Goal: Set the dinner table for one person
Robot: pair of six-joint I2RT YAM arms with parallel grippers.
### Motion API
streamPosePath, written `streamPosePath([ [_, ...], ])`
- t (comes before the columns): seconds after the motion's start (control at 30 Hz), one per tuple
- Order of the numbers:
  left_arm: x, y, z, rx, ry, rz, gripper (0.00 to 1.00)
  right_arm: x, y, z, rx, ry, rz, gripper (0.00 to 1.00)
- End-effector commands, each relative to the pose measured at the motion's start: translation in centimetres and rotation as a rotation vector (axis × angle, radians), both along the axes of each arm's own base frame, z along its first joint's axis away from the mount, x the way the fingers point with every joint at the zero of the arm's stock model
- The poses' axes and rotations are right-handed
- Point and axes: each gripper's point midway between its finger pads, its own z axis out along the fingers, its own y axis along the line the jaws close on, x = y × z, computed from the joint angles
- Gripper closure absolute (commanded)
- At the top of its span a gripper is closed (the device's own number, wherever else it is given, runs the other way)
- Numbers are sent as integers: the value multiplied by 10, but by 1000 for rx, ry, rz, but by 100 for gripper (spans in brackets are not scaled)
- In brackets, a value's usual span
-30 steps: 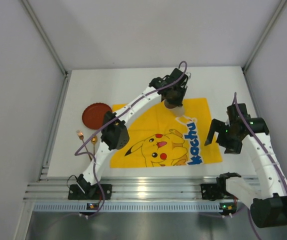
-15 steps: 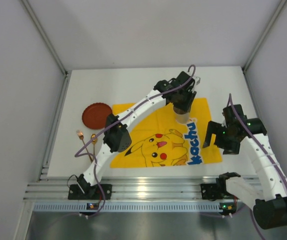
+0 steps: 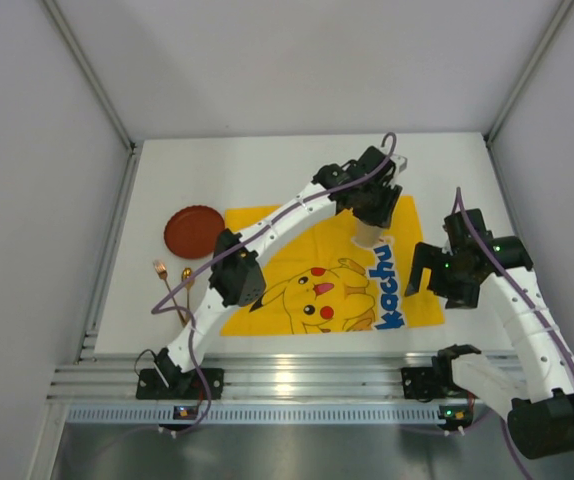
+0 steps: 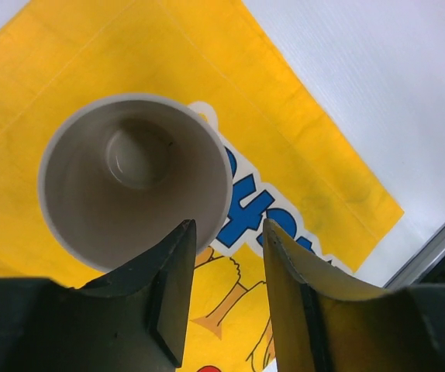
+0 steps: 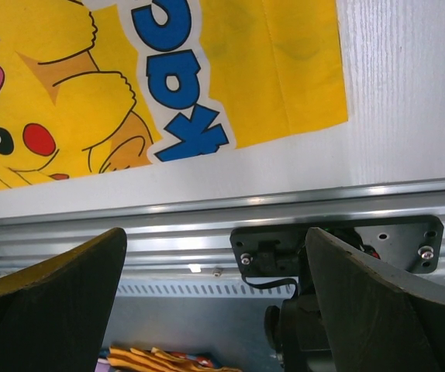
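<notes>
A beige cup [image 3: 367, 235] stands upright on the yellow Pikachu cloth [image 3: 297, 240], near its far right corner. In the left wrist view the cup [image 4: 133, 182] shows from above and is empty. My left gripper [image 3: 375, 208] hovers just above and beyond the cup. Its jaws [image 4: 226, 229] are apart with cloth and a bit of the cup showing between them, and the left finger overlaps the cup's rim. My right gripper [image 3: 432, 272] is open and empty at the cloth's right edge, over the white dinner table [image 3: 267, 170]. It also shows in the right wrist view [image 5: 215, 232].
A red plate [image 3: 192, 231] lies on the table left of the cloth. A copper fork [image 3: 161, 270] and spoon [image 3: 187, 280] lie nearer, below the plate. The ridged aluminium rail [image 3: 287, 385] runs along the near edge.
My left gripper carried the cup to the right and nearer, onto the cloth's right part. It then began to open, leaving the cup standing. The right gripper barely shifted.
</notes>
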Motion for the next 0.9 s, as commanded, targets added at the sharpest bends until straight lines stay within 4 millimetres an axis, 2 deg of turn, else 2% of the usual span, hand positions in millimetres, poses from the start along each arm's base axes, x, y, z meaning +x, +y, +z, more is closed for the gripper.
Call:
streamPosePath([
  [0.0, 3, -12, 87, -197, -102, 23, 54, -2, 2, 5, -3, -27, 30, 0],
  [0.03, 3, -10, 97, -215, -113, 31, 54, -3, 1, 5, -2, -28, 27, 0],
  [0.07, 1, -5, 128, -268, -153, 46, 54, -2, 1, 5, -2, -31, 25, 0],
  [0.1, 8, 4, 143, -280, -194, 87, 53, -3, 1, 6, 0, -37, 25, 0],
  [0.13, 9, 14, 142, -262, -206, 118, 49, -1, 1, 9, -1, -46, 19, 0],
  [0.17, 8, 36, 183, -305, -281, 171, 46, 0, 0, 12, -1, -60, 17, 0],
  [0.2, 22, 63, 191, -270, -340, 301, 44, 2, 0, 16, 0, -82, 15, 0],
  [0.23, 23, 85, 169, -199, -326, 360, 38, 5, 0, 23, 3, -109, 15, 0],
  [0.27, 16, 117, 197, -236, -358, 449, 30, 7, 1, 28, 9, -131, 15, 0],
  [0.3, 25, 150, 193, -204, -360, 542, 25, 8, 2, 32, 17, -150, 17, 0],
  [0.33, 25, 181, 153, -105, -325, 615, 25, 10, 3, 37, 26, -170, 12, 0],
  [0.37, 26, 228, 172, -163, -333, 726, 22, 12, 5, 40, 32, -183, 14, 0],
  [0.4, 24, 258, 158, -151, -302, 787, 21, 13, 6, 41, 40, -188, 15, 0],
  [0.43, 15, 287, 110, -88, -221, 839, 15, 13, 8, 42, 49, -191, 18, 0],
  [0.47, -1, 317, 125, -176, -219, 888, 2, 14, 8, 43, 51, -192, 21, 0],
  [0.5, 5, 369, 116, -205, -201, 1038, 2, 15, 8, 43, 50, -194, 17, 0],
  [0.53, -6, 396, 80, -178, -153, 1104, 2, 15, 8, 44, 51, -197, 19, 0],
  [0.57, -18, 411, 88, -234, -172, 1102, 2, 17, 9, 44, 51, -203, 20, 0],
  [0.6, -19, 445, 78, -227, -174, 1181, 2, 16, 9, 43, 54, -202, 18, 0],
  [0.67, -28, 466, 44, -135, -118, 1189, 2, 16, 12, 40, 67, -195, 29, 0],
  [0.7, -30, 489, 32, -93, -94, 1249, 2, 16, 13, 37, 71, -184, 31, 0],
  [0.77, -28, 502, 7, -25, -38, 1253, 3, 14, 15, 33, 78, -168, 36, 0],
  [0.83, -21, 510, -2, -34, -29, 1252, 4, 14, 17, 32, 81, -158, 43, 0],
  [0.87, -11, 514, -6, -38, -38, 1248, 4, 13, 17, 31, 81, -153, 47, 0],
])
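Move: About 47 cm to the left hand's left and some 5 cm farther out lies the brown plate, roughly 13 cm below. The cup, already released, stands about 4 cm ahead and 2 cm left of that hand, 5 cm down to its middle. The spoon lies about 17 cm nearer the base than the plate and 2 cm left of it, with the fork 3 cm left of the spoon. From the right hand the plate is some 58 cm left, 23 cm ahead. Swinging fast to the left by about 50 cm, the left hand first climbs some 15 cm clear of the cup, crosses over the yellow cloth, then sinks back to its starting height beside the plate. It turns about 75 degrees counter-clockwise while its half-open fingers spread wide. The right hand, empty and open, rises about 3 cm, its fingertips tilting slightly forward. ##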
